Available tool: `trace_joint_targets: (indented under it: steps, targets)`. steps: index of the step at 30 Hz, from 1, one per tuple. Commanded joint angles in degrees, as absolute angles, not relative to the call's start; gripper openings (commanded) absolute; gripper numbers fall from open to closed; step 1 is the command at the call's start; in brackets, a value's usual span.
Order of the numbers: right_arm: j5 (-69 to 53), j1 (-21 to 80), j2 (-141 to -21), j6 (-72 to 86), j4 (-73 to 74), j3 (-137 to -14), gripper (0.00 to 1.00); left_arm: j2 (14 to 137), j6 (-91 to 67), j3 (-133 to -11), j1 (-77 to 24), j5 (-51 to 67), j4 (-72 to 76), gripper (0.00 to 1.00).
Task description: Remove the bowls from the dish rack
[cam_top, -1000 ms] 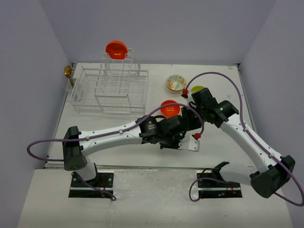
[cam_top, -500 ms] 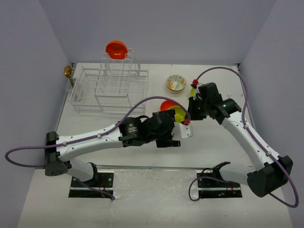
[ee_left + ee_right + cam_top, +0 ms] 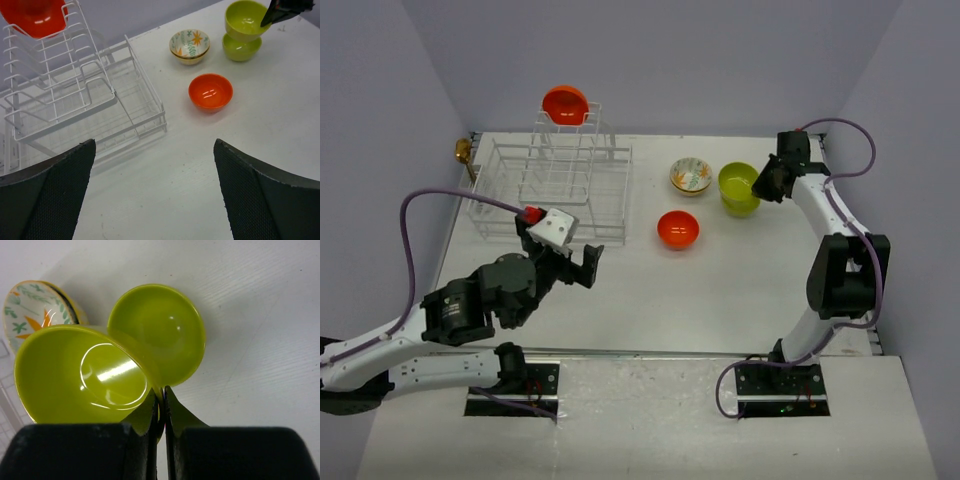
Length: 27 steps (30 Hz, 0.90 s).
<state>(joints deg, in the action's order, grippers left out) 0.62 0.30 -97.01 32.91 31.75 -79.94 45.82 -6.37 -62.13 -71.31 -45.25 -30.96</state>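
The white wire dish rack point(image 3: 555, 185) stands at the back left, with one orange bowl point(image 3: 565, 104) on top of its upright section; both show in the left wrist view, the rack point(image 3: 75, 110) and the bowl point(image 3: 35, 15). On the table lie an orange bowl point(image 3: 678, 229), a floral white bowl point(image 3: 691, 176) and a lime-green bowl point(image 3: 167, 330). My right gripper point(image 3: 767, 183) is shut on the rim of a second lime-green bowl point(image 3: 80, 375), held just above the first. My left gripper point(image 3: 582, 262) is open and empty, near the rack's front.
A small brass object point(image 3: 464, 151) sits at the back left corner by the rack. Grey walls close in the table on three sides.
My left arm has pulled back from the table's middle to the near left, letting go of the green bowl. My right gripper has carried that bowl to the back right, above the other green bowl.
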Motion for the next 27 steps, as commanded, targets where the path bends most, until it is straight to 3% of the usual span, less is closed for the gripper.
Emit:
trace_joint_targets:
  steps: [1,8,27]
  targets:
    - [4.22,0.26,-99.57,34.19,29.53,-85.16,0.00,41.58,-13.36,-60.73,-71.19,-43.78,-29.70,1.00]
    - [2.82,-2.99,-106.69,33.23,31.29,-90.17,0.00,37.62,-13.01,-57.40,-71.19,-43.94,-31.29,1.00]
    - [0.79,-2.99,-108.37,30.59,31.55,-88.33,0.02,35.42,-12.57,-56.43,-71.19,-41.92,-29.18,1.00]
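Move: The green bowl on the table, which the bowl in the right hand is being taken to, sits about 5 cm ahead of that hand, 2 cm to its left and roughly 12 cm below. The patterned bowls are stacked some 11 cm ahead and 16 cm left of the hand; the red bowl is about 5 cm back and 20 cm left, both similarly low. From the left hand, the green table bowl is roughly 30 cm ahead, 39 cm right and 31 cm down. The tilted green bowl, still pinched by its rim in the shut right fingers, is carried down, right and forward in about equal parts, some 3 cm each, bringing it more squarely over the green bowl on the table; the right hand then holds it there, attitude almost unchanged. Meanwhile the empty left hand, open, eases about 2 cm left and back. ##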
